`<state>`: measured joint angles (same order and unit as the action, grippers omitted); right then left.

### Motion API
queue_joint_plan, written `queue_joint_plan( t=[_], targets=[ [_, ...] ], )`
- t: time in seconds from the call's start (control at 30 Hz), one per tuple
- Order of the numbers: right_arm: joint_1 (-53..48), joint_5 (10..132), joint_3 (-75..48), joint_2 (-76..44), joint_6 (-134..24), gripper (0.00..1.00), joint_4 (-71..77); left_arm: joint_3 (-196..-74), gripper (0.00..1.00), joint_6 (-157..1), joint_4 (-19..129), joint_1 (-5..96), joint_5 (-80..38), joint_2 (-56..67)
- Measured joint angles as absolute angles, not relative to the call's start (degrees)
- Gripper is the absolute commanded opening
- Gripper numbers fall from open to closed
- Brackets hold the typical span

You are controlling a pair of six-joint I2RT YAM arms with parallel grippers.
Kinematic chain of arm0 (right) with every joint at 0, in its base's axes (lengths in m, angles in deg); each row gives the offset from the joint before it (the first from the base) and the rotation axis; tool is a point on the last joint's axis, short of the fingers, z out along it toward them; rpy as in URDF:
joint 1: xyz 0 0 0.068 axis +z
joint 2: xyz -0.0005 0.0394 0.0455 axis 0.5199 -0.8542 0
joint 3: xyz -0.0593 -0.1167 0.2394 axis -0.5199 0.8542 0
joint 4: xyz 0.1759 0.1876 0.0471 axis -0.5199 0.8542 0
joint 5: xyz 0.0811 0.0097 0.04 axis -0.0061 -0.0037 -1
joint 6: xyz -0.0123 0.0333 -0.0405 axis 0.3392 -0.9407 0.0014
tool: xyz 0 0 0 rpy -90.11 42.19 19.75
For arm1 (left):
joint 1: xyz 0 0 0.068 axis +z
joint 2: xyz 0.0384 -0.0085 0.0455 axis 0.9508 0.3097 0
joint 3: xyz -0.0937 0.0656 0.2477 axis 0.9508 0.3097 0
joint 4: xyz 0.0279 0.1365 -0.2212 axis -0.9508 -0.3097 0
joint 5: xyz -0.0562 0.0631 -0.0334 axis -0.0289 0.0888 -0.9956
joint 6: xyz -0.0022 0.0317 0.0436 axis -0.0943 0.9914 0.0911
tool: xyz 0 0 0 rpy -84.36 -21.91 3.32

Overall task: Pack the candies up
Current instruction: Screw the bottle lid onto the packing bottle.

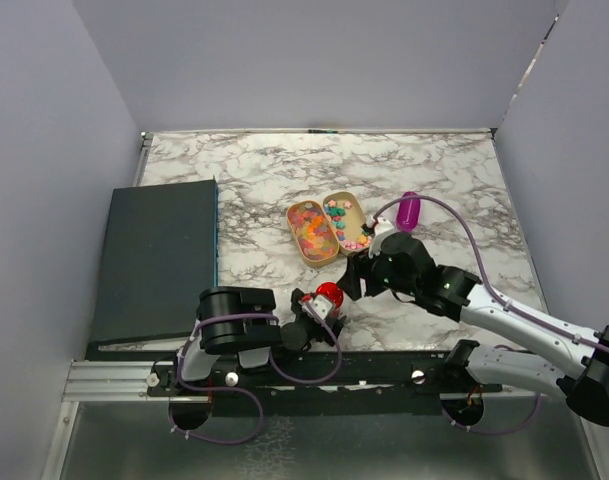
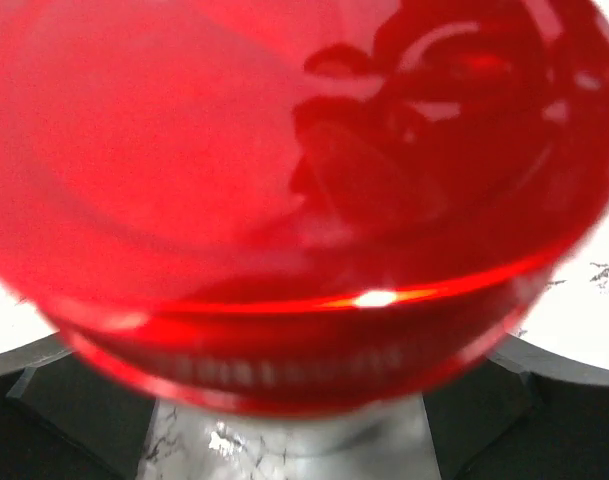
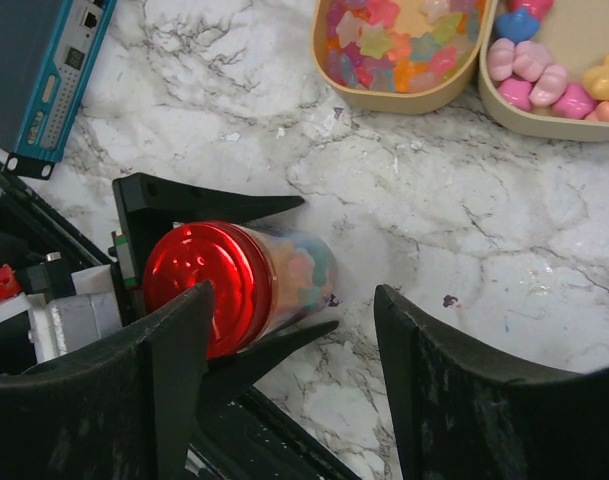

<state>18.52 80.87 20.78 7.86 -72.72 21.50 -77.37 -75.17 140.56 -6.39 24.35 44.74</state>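
A clear jar with a shiny red lid (image 1: 328,293) stands near the table's front edge, with pastel candies (image 3: 304,272) showing through its side. My left gripper (image 1: 323,304) is open and its black fingers (image 3: 214,205) flank the jar. In the left wrist view the red lid (image 2: 284,200) fills nearly the whole picture. More candies (image 1: 312,230) lie in two tan trays, star shapes (image 3: 394,45) in one and rounder pink sweets (image 3: 544,75) in the other. My right gripper (image 3: 292,292) hovers open just above and right of the jar (image 3: 199,285), holding nothing.
A purple bottle (image 1: 409,210) lies right of the trays (image 3: 384,100). A dark flat box (image 1: 154,260) covers the table's left side, its edge with ports (image 3: 44,90) close to the left arm. Grey walls enclose the marble table (image 1: 434,170).
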Motion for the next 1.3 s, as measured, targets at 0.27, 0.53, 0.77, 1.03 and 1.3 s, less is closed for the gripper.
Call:
queue_joint_plan(
  t=[0.27, 0.53, 0.77, 1.03, 1.3],
  targets=[
    [15.1, 73.3, 20.8, 4.0, -71.5, 0.5, 18.2, -79.3, 0.65, -73.8, 140.7, -2.9, 18.8, 45.9],
    [12.4, 66.9, 20.9, 1.8, -70.8, 0.41, 15.5, -79.4, 0.47, -73.1, 140.8, 0.5, 11.3, 46.0],
    [11.8, 62.7, 21.9, 1.7, -70.6, 0.34, 14.2, -79.6, 0.37, -73.2, 141.0, 3.6, 4.9, 46.2],
    [10.6, 62.4, 22.7, 1.7, -70.6, 0.12, 13.5, -80.2, 0.37, -73.4, 141.0, 5.4, 0.9, 47.0],
    [10.2, 62.3, 25.4, 4.6, -71.0, 0.02, 11.8, -80.2, 0.36, -73.5, 141.1, 5.9, 0.5, 47.0]
  ],
)
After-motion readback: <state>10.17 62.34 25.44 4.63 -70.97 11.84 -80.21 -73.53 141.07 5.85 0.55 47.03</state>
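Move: The candy-filled bottle with its red lid already on top stands between the left hand's open fingers, its middle about 1 cm ahead, 1 cm right and some 3 cm up. From the right hand the lid lies about 5 cm left, 1 cm back and 4 cm below. The star candy tray sits some 18 cm ahead of the right hand, 9 cm left and 13 cm down; the second candy tray is about 20 cm ahead, 1 cm left and equally low. The bottle is gripped by the left fingers, which close on its sides as that hand slides about 3 cm forward and right, turning some 10 degrees clockwise. The right hand edges a couple of centimetres left and down towards the lid, then eases slightly back right, its fingers closing nearly shut so that their tips come against the lid's right edge. ##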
